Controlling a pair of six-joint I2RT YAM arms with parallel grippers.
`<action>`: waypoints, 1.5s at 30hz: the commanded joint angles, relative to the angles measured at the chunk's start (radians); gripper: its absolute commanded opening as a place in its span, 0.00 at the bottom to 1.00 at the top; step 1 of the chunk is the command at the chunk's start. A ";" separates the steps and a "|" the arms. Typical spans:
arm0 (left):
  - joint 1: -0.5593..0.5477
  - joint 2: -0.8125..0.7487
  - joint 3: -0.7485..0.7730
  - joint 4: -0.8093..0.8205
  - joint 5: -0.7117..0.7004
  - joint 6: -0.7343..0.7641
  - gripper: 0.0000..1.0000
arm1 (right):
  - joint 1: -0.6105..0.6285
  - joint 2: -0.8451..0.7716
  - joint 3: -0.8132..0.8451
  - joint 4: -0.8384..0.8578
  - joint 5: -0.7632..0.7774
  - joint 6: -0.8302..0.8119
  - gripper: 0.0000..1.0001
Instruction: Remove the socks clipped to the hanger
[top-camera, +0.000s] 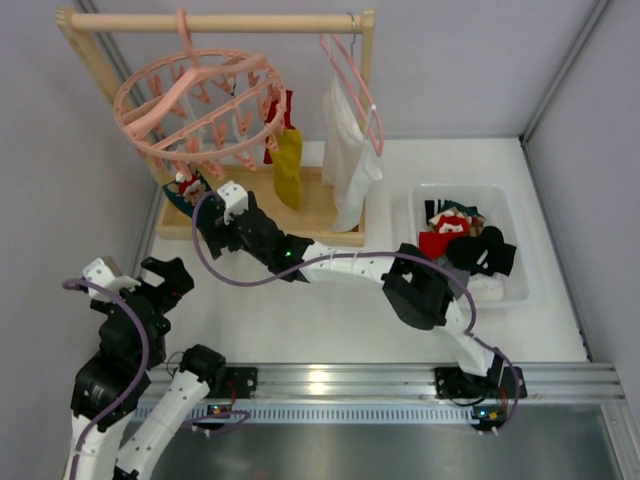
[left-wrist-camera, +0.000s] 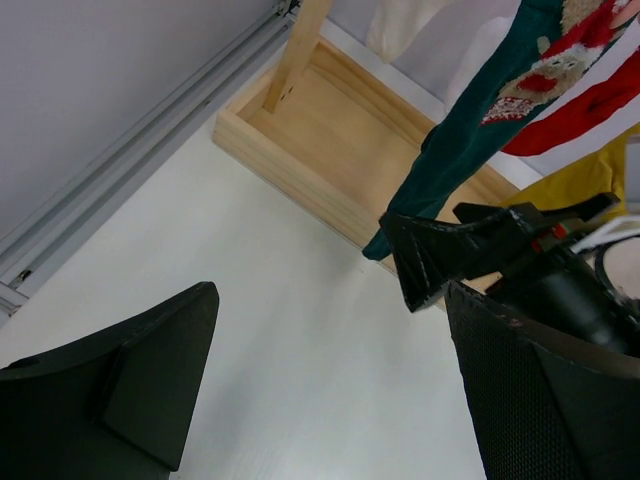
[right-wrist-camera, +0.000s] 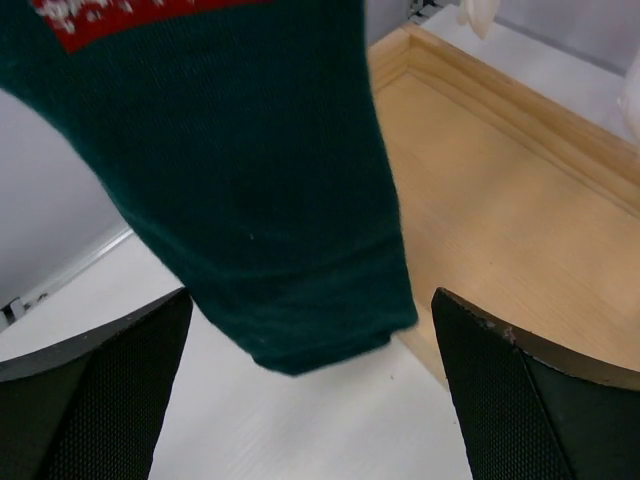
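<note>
The pink round hanger (top-camera: 200, 105) hangs from the wooden rack with its pegs dangling. Clipped to it are socks: a dark teal one with a red-white pattern (top-camera: 185, 190), a mustard yellow one (top-camera: 288, 165) and a red one (top-camera: 286, 112). My right gripper (top-camera: 207, 215) is open just below the teal sock. In the right wrist view the teal sock (right-wrist-camera: 260, 180) hangs down between the wide jaws of the right gripper (right-wrist-camera: 310, 400), untouched. My left gripper (top-camera: 135, 280) stands open over the table to the left, empty (left-wrist-camera: 330, 390); it sees the teal sock (left-wrist-camera: 480, 130).
The wooden rack's tray base (top-camera: 320, 205) lies under the socks. A white cloth on a thin pink clothes hanger (top-camera: 350, 150) hangs at the rack's right. A clear bin (top-camera: 510, 215) holding several socks stands at the right. Walls close in on the left.
</note>
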 joint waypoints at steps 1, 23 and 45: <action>0.002 -0.028 -0.010 0.041 0.018 0.014 0.98 | 0.014 0.090 0.154 0.067 0.031 -0.073 0.99; 0.001 0.057 0.013 0.092 0.191 0.107 0.98 | 0.017 -0.118 -0.279 0.504 -0.013 -0.137 0.01; 0.002 0.746 0.628 0.227 0.734 0.066 0.98 | 0.026 -0.669 -0.899 0.357 -0.266 0.040 0.00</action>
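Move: The green Santa sock hangs between the right hand's open fingers, its middle about 4 cm ahead, 4 cm to the left and 6 cm higher. The ring hanger it is clipped to is centred roughly 13 cm ahead and 20 cm above; the yellow sock hangs 9 cm ahead and 12 cm to the right, 7 cm up. From the left hand the green sock is some 13 cm forward, 12 cm right, about level. The green sock's foot end is pinched by the right fingers, which shut after a reach of about 5 cm forward and left; keeping hold, that hand pulls the foot right and back roughly 20 cm, dipping before rising again. The open left hand then sweeps about 18 cm right, 13 cm up and 10 cm forward, turning some 45 degrees clockwise towards the sock's clipped top. ##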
